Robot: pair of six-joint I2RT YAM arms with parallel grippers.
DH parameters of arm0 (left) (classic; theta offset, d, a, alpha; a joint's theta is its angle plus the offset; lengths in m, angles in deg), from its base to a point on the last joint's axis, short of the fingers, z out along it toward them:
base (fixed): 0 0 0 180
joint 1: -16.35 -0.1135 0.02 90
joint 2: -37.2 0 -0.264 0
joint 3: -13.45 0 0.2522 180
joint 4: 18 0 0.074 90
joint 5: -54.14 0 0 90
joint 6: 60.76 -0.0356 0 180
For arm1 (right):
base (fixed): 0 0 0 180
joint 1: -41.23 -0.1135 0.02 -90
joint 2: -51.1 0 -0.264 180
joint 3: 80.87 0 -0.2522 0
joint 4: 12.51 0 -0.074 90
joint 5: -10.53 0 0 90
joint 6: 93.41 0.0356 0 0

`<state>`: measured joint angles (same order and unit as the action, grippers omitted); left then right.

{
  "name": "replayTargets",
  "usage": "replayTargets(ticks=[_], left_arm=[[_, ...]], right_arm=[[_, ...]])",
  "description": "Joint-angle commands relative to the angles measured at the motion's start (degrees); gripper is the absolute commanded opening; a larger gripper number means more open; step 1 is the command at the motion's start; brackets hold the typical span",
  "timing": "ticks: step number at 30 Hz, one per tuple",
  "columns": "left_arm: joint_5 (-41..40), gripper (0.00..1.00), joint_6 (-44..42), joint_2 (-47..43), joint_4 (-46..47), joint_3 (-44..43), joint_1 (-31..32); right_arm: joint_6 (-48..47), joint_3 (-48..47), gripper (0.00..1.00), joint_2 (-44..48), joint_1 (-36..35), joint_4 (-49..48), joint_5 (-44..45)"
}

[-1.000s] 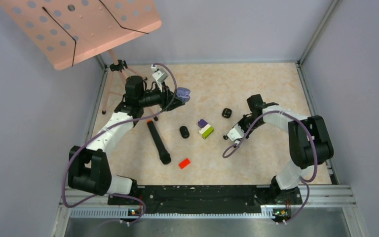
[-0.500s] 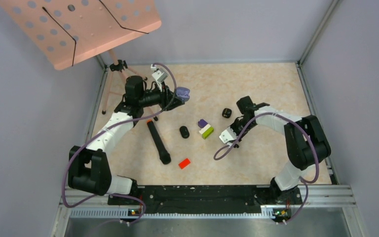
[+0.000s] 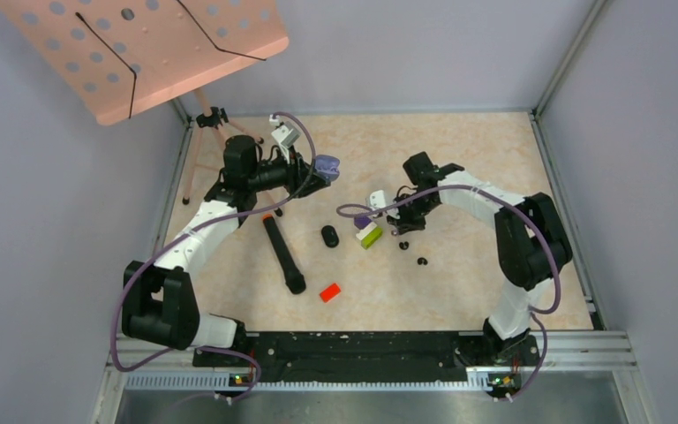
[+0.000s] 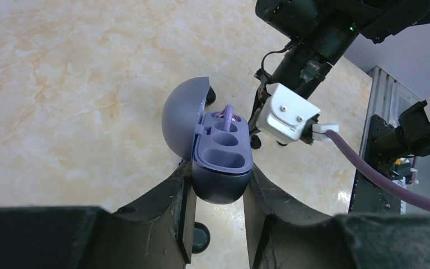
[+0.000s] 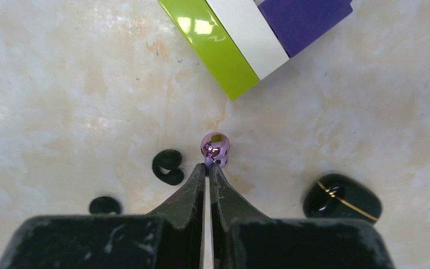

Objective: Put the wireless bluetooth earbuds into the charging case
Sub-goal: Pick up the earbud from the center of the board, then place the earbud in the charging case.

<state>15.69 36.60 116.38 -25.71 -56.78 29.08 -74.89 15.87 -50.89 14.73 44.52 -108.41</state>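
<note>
My left gripper (image 4: 219,171) is shut on the base of a purple charging case (image 4: 224,143), held above the table with its lid open. A pale purple earbud (image 4: 227,114) sits in the far slot; the near slot is empty. In the top view this case (image 3: 327,166) is at the back left. My right gripper (image 5: 208,166) is shut on the stem of a glossy purple earbud (image 5: 215,147), just right of the striped block. Two black earbuds (image 5: 168,166) (image 5: 104,205) lie on the table in front of it, to the right. The right gripper (image 3: 404,221) sits low beside the block.
A purple, white and green block (image 3: 368,231) stands mid-table, with a black case (image 3: 329,236) to its left. Another black case with a gold line (image 5: 342,196) lies behind my right fingers. A black cylinder (image 3: 282,254) and a red block (image 3: 329,291) lie nearer the front. A tripod (image 3: 205,132) stands back left.
The right arm swung left toward the block, and its jaws closed on the purple earbud's stem. Two black earbuds now show on the table in front of it. The left arm stayed still.
</note>
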Motion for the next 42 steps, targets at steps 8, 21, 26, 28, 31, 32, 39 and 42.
replayTargets(ticks=[8, 21, 26, 28, 31, 32, 39, 42], left_arm=[[1.8, 0.0, -1.2, -1.1, 3.0, 0.0, -0.4], [15.6, 0.0, -37.7, 4.7, -20.7, -8.2, 2.0], [16.4, 0.0, -47.5, 6.9, -28.0, -12.7, 3.7], [16.5, 0.0, -50.9, 7.7, -30.5, -13.9, 4.5], [16.5, 0.0, -53.1, 8.1, -32.5, -15.1, 5.9], [16.4, 0.0, -53.3, 8.1, -32.5, -15.3, 6.4], [15.6, 0.0, -53.8, 7.8, -32.5, -16.1, 9.2], [15.5, 0.0, -52.7, 7.7, -31.9, -16.6, 9.6]], right_arm=[[17.8, -12.7, 0.0, 3.6, -0.7, 14.7, -4.2], [25.7, -42.8, 0.0, 1.8, -0.7, 37.6, -19.1], [29.8, -54.1, 0.0, -3.4, -1.8, 41.1, -22.3], [30.6, -55.8, 0.0, -4.1, -3.0, 40.8, -22.2], [30.7, -56.0, 0.0, -4.1, -4.9, 40.2, -20.8], [30.8, -56.0, 0.0, -4.3, -5.0, 40.0, -20.8], [32.1, -56.3, 0.0, -5.2, -5.7, 38.3, -20.8], [32.3, -56.3, 0.0, -5.3, -5.9, 38.1, -21.0]])
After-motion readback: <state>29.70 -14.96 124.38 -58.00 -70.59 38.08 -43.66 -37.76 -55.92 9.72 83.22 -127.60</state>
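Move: Level with the table's middle, the right fingers already hold the pink earbud about 3 cm above the top. The open charging case in the left fingers lies some 15 cm to the left, 2 cm ahead and 20 cm higher. The coloured blocks stand 6 cm left and 2 cm ahead; the gold-lined black case 8 cm ahead, 3 cm right; a black earbud 2 cm back, 1 cm right. From the left hand, the pink earbud is about 17 cm right, 1 cm back and 20 cm below. Lifting the gripped pink earbud nearly 25 cm off the table area, the right hand also swings left and a little back towards the open charging case, its wrist tilting, then eases to a stop beside and above the case. After a short wait, the left hand brings the case to meet it, about 5 cm back and 5 cm right and slightly down, turning clockwise some 30 degrees; both grips stay shut on their things. ##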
